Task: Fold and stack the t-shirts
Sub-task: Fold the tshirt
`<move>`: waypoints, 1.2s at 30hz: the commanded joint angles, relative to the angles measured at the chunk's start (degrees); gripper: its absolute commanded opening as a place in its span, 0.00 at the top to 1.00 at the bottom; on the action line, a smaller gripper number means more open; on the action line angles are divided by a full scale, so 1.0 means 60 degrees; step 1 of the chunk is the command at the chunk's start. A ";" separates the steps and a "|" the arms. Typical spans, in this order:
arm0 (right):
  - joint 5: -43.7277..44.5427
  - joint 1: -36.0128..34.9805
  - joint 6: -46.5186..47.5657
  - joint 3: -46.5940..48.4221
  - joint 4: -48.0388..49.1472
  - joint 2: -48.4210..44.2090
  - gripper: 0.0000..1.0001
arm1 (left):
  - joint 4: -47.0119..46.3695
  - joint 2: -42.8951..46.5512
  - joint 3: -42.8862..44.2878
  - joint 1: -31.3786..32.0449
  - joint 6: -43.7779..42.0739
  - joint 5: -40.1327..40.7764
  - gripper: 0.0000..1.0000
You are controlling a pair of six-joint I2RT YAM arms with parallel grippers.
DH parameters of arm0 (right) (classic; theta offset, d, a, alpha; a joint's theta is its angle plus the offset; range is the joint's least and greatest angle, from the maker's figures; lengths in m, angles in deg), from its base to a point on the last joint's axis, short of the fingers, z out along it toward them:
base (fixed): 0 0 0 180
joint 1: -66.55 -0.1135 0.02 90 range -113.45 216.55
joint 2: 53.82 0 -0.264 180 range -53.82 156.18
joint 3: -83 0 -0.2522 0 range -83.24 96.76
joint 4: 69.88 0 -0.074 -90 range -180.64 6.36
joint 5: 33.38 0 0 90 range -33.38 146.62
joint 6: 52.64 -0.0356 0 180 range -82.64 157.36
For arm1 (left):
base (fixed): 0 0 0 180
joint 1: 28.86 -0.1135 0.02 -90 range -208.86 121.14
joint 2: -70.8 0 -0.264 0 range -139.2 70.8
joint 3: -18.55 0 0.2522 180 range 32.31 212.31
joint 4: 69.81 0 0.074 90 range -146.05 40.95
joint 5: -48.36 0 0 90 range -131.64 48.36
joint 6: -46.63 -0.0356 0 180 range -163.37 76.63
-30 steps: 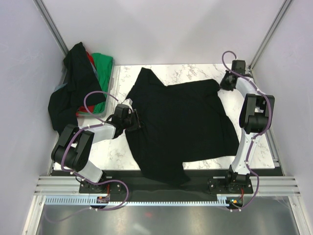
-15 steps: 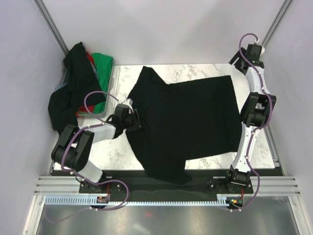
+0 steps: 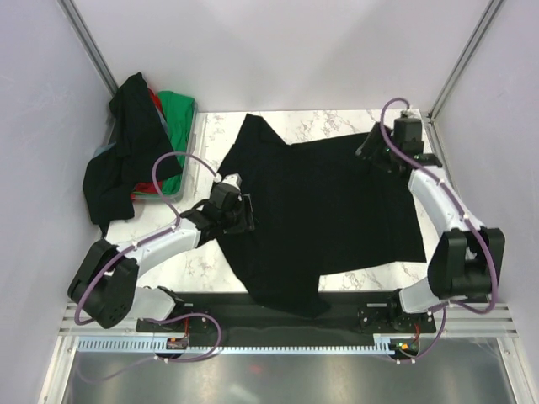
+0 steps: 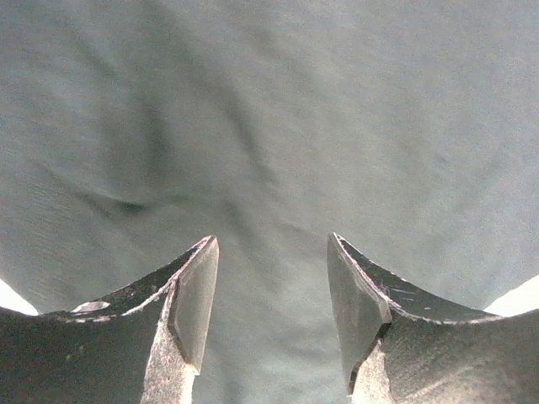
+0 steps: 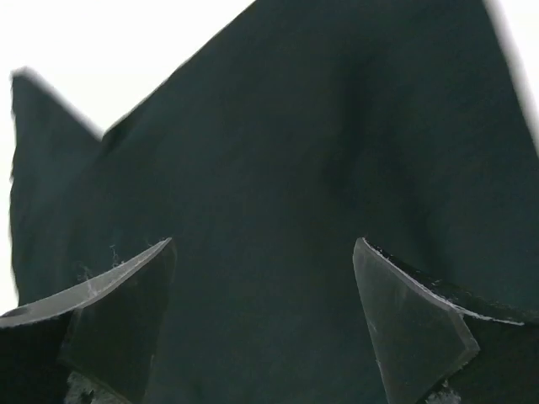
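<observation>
A black t-shirt (image 3: 320,210) lies spread across the marble table, its lower hem hanging over the near edge. My left gripper (image 3: 246,215) is open over the shirt's left side; in the left wrist view the cloth (image 4: 269,126) fills the picture and nothing sits between the fingers (image 4: 195,295). My right gripper (image 3: 368,151) is open over the shirt's upper right corner; in the right wrist view the dark cloth (image 5: 295,168) lies under the parted fingers (image 5: 404,320). More t-shirts, black (image 3: 126,151), green (image 3: 177,114) and red, are piled at the far left.
The pile sits in a tray (image 3: 195,147) at the table's far left corner, with black cloth hanging over its side. Grey walls and metal posts (image 3: 88,42) enclose the table. Bare marble (image 3: 328,122) shows behind the shirt and at the near left (image 3: 198,261).
The right arm has come down from the far right corner onto the shirt's upper right corner. The left gripper has moved right onto the shirt. The shirt's right edge lies flatter and wider.
</observation>
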 commanded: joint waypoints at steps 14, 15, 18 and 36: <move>-0.0452 -0.0931 -0.0369 -0.3605 0.0277 -0.0380 0.02 | 0.1275 -0.1300 0.0148 0.0625 0.1532 0.1386 0.40; -0.0292 -0.0931 -0.0282 -0.3458 0.0218 -0.0144 0.02 | 0.1305 -0.1446 0.0252 0.0449 0.1444 0.1401 0.40; -0.0027 -0.0844 -0.0106 -0.2814 0.0202 0.0910 0.02 | 0.1320 -0.2164 0.0705 -0.0531 0.1078 0.1037 0.40; -0.1285 -0.0844 0.0480 0.4616 -0.2214 0.4695 0.02 | 0.4070 -0.4322 0.7283 -0.3435 -0.0372 0.0093 0.38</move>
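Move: The black t-shirt lies spread beneath both hands. Its middle is about 26 cm right of and 3 cm ahead of the left hand, some 4 cm lower; from the right hand it is about 14 cm back, 14 cm left and 16 cm below. From the left hand, the shirt's near flap overhangs the table front some 28 cm back and 14 cm right, while the bin of shirts stands roughly 24 cm ahead and 36 cm left. The t-shirt is pushed flat-handed away from the table's front edge by both open grippers. The right first drops about 15 cm while drawing back 12, the left dips back about 4 cm; then both sweep forward low along the cloth some 20 cm, the left also veering 10 cm left and turning about 25 degrees counter-clockwise. Both rise slightly at the finish, fingers still open. ##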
